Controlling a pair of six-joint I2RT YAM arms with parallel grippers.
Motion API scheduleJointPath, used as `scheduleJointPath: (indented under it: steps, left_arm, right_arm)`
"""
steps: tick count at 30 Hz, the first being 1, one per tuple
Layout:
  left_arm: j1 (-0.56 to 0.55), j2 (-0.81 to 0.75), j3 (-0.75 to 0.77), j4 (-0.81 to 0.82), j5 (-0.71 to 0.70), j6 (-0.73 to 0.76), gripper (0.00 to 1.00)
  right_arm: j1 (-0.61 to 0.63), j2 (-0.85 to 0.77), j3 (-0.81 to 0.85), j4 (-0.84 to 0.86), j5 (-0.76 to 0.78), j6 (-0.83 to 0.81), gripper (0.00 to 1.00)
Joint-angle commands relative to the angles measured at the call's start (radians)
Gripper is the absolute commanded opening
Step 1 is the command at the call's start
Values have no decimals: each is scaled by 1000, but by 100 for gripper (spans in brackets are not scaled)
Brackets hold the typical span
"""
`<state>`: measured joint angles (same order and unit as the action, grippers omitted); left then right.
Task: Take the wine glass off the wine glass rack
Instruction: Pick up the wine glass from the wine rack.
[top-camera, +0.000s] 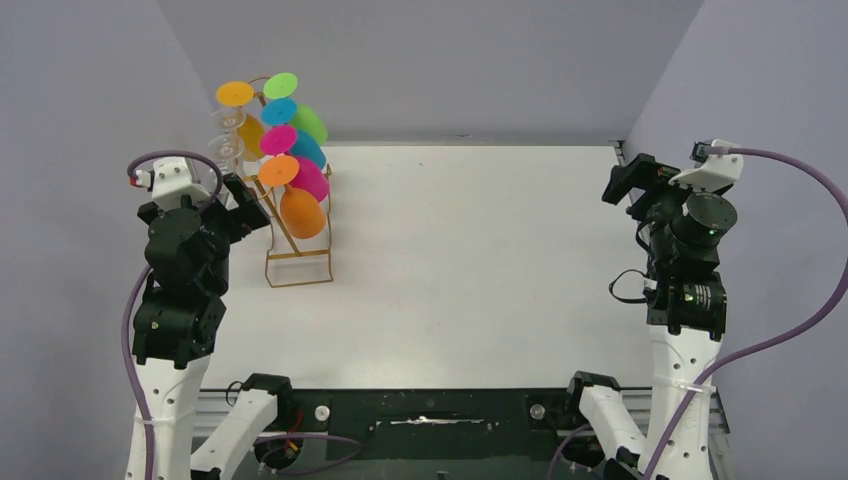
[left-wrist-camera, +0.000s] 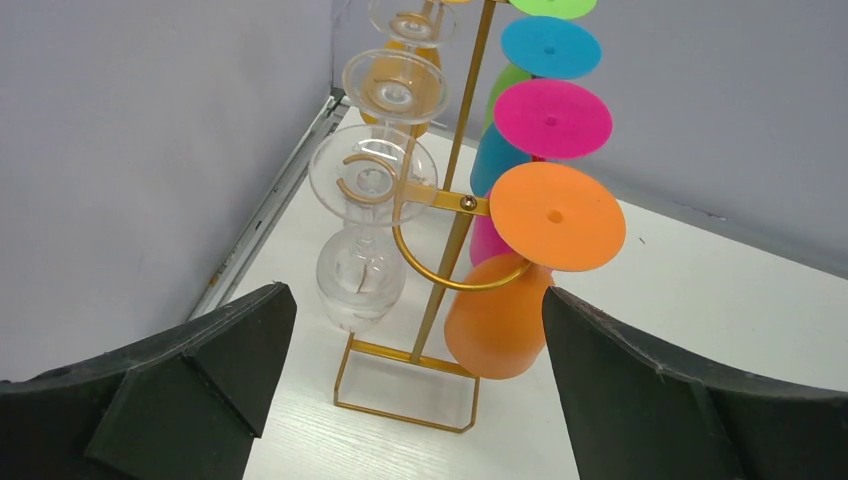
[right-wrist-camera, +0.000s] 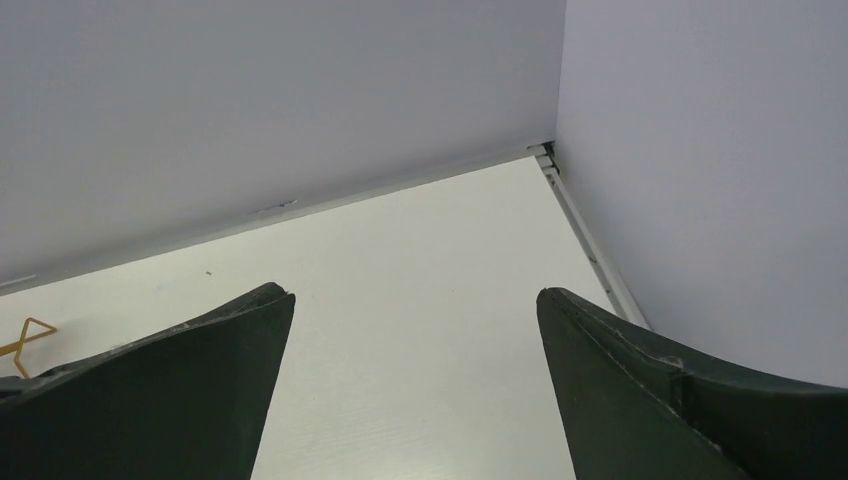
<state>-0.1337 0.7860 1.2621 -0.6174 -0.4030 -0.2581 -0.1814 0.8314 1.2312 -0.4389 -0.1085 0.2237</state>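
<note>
The gold wire wine glass rack (top-camera: 298, 262) stands at the table's far left. Several wine glasses hang upside down on it. On its right side hang orange (top-camera: 302, 213), pink (top-camera: 313, 181), blue and green ones; on its left, a yellow one and clear ones (top-camera: 227, 150). My left gripper (top-camera: 250, 205) is open, just short of the rack. In the left wrist view the rack's pole (left-wrist-camera: 452, 240), a clear glass (left-wrist-camera: 360, 275) and the orange glass (left-wrist-camera: 497, 330) lie ahead of the open left gripper (left-wrist-camera: 415, 292), untouched. My right gripper (top-camera: 622, 183) is open and empty.
Grey walls close the table's back and both sides. A metal rail (left-wrist-camera: 265, 205) runs along the left wall beside the rack. The right wrist view shows the open right gripper (right-wrist-camera: 415, 295) over bare white table (right-wrist-camera: 420, 260), with the back right corner beyond.
</note>
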Motion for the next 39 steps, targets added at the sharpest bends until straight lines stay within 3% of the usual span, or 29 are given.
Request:
scheduleJointPath:
  steps: [1, 6, 10, 16, 19, 24, 30, 33, 36, 39]
  left_arm:
    - [-24, -25, -30, 14, 14, -40, 98]
    - [-57, -29, -54, -47, 19, -105, 98]
    - [-82, -21, -44, -94, 28, -152, 98]
    - [-112, 18, -10, -201, 37, -229, 98]
    - [-122, 47, 2, -250, 50, -265, 98]
    - [-133, 99, 33, -336, 67, -314, 98]
    - [-137, 65, 14, -368, 90, -359, 98]
    - [-140, 35, 10, -359, 110, -388, 98]
    - [-140, 1, -6, -329, 109, -403, 98]
    - [-141, -26, -25, -289, 93, -410, 98]
  right_arm:
    - [12, -9, -36, -16, 43, 86, 98]
    - [25, -52, -125, -75, 88, 211, 98]
    - [37, -142, -257, -103, 105, 404, 98]
    - [51, -361, -599, 135, -22, 684, 98]
    - [57, -355, -684, 223, -106, 775, 98]
    - [125, -77, -495, 173, -256, 677, 98]
    - [388, 304, -123, 51, -69, 607, 98]
    - [473, 377, -83, 158, -96, 642, 98]
    - [521, 407, -132, 454, -227, 686, 98]
    - [576, 460, -93, 509, -261, 708, 98]
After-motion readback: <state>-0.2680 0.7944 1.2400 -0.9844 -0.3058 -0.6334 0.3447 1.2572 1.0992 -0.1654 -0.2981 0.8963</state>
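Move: The orange wine glass, hanging at the rack's near end, lies about 10 cm ahead of the left hand, 5 cm to its right, its middle some 13 cm below. The nearest clear glass hangs level with the orange one and 9 cm to its left; the pink glass is 7 cm straight beyond the orange. From the right hand the orange glass is roughly 7 cm ahead, 58 cm left and 14 cm below. The right hand, open and empty, first sinks about 20 cm, then climbs part-way back while sweeping some 24 cm left over the open table towards the orange glass, its left side rolling up and its fingers tipping down and turning counter-clockwise towards the rack. The open left hand drops about 10 cm and shifts right across the front of the orange glass, tipping down and rolling its right side up, then backs off a few centimetres and rises slightly, touching nothing. ##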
